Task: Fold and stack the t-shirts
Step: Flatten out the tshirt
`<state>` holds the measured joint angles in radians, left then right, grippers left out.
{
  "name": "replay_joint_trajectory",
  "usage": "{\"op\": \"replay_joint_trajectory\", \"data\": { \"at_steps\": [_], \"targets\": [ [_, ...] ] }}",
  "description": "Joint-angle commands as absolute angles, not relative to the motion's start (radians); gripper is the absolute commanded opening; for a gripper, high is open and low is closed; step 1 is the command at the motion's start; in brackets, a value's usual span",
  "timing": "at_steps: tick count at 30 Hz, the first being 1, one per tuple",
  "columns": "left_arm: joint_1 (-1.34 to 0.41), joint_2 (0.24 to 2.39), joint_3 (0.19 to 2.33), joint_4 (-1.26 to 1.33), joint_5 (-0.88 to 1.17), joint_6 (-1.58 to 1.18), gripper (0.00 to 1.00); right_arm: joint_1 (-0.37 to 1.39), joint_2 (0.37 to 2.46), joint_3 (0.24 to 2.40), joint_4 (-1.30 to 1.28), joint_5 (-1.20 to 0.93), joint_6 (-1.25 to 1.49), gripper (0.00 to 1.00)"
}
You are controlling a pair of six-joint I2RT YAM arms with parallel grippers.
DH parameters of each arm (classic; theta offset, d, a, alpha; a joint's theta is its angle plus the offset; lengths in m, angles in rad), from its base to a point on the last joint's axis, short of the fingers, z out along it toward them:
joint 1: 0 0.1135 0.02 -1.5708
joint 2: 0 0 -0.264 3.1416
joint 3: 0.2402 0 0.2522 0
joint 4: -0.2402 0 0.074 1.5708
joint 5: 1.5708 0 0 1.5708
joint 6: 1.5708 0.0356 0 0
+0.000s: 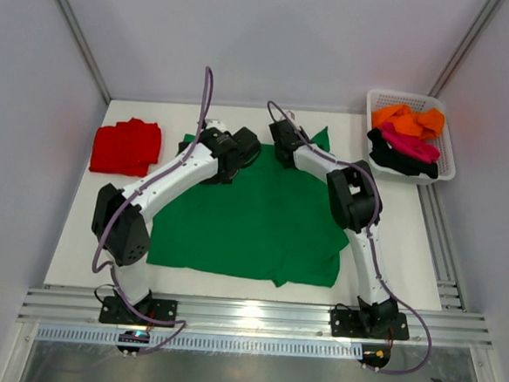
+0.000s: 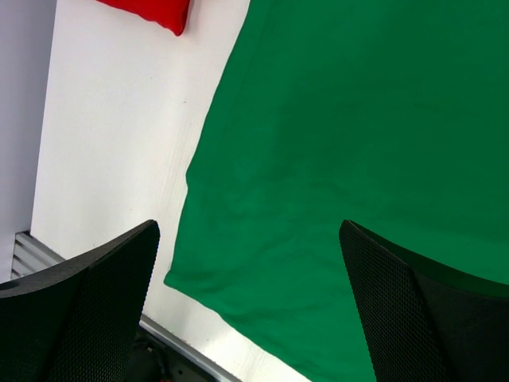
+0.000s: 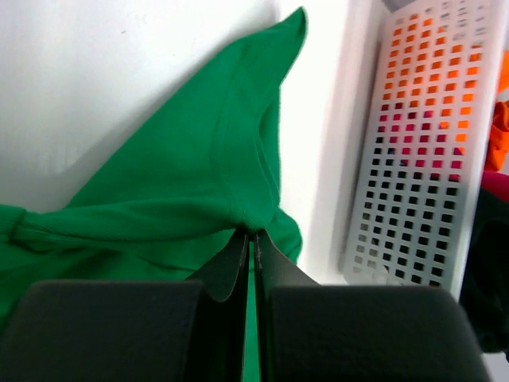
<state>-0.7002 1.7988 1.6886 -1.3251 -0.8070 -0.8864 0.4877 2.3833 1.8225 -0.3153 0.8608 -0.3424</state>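
Observation:
A bright green t-shirt (image 1: 253, 217) lies spread over the middle of the table. My right gripper (image 3: 253, 232) is shut on a bunched fold of the green t-shirt (image 3: 183, 183) at its far right corner, close to the basket; from above the right gripper (image 1: 284, 145) sits at the shirt's far edge. My left gripper (image 2: 248, 231) hangs open above the green t-shirt (image 2: 358, 119) near its left edge, nothing between its fingers; in the top view the left gripper (image 1: 240, 151) is over the shirt's far left part. A folded red t-shirt (image 1: 127, 145) lies at the far left.
A white mesh basket (image 1: 450, 143) stands at the far right with orange (image 1: 408, 120), magenta (image 1: 411, 145) and black (image 1: 401, 162) t-shirts piled in it. The basket wall (image 3: 406, 175) is just right of my right gripper. An aluminium rail (image 1: 255, 313) runs along the near table edge.

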Motion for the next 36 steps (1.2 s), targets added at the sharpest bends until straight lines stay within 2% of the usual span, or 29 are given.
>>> {"op": "replay_joint_trajectory", "data": {
  "at_steps": [1, 7, 12, 20, 24, 29, 36],
  "targets": [
    [-0.703, 1.755, 1.681, -1.313, -0.811, -0.911, 0.97, 0.494, 2.246, 1.792, -0.181, 0.934, -0.347, 0.03],
    [-0.703, 1.759, 1.663, -1.299, -0.799, -0.916, 0.97, 0.515, 2.172, 1.747, -0.141, 0.954, -0.327, 0.03],
    [-0.703, 1.773, 1.670, -1.289, -0.798, -0.905, 0.97, 0.551, 2.149, 1.709, -0.072, 0.989, -0.416, 0.03],
    [-0.672, 1.883, 1.793, -1.393, -0.939, -0.939, 0.98, 0.555, 2.152, 1.695, -0.094, 0.986, -0.399, 0.03],
    [-0.554, 2.029, 2.032, -1.549, -0.841, -0.986, 0.99, 0.560, 2.140, 1.663, -0.089, 0.988, -0.397, 0.03],
    [-0.421, 2.092, 2.060, -1.441, -0.707, -0.953, 0.98, 0.561, 2.112, 1.602, -0.095, 0.985, -0.380, 0.03],
    [-0.307, 2.267, 2.239, -1.419, -0.499, -0.977, 0.98, 0.566, 2.079, 1.531, -0.103, 0.985, -0.353, 0.03]
  ]
}}
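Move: The green shirt's far-left corner lies about 20 cm ahead of the left hand, 8 cm to its left and 16 cm below, with the folded red shirt some 16 cm ahead and 27 cm left. The right hand already pinches the green shirt's far edge; from it the sleeve tip is about 5 cm ahead and 4 cm right, the basket roughly 28 cm right and 3 cm ahead. Keeping its pinch, the right hand raises the green shirt's edge about 9 cm, fingers tipping up, then lowers roughly 5 cm while drawing back 4 cm towards the base. The left hand first almost waits, then swings quickly forward some 12 cm, left and down towards the far-left corner, turning about 20 degrees counter-clockwise, fingers wide open and empty. ##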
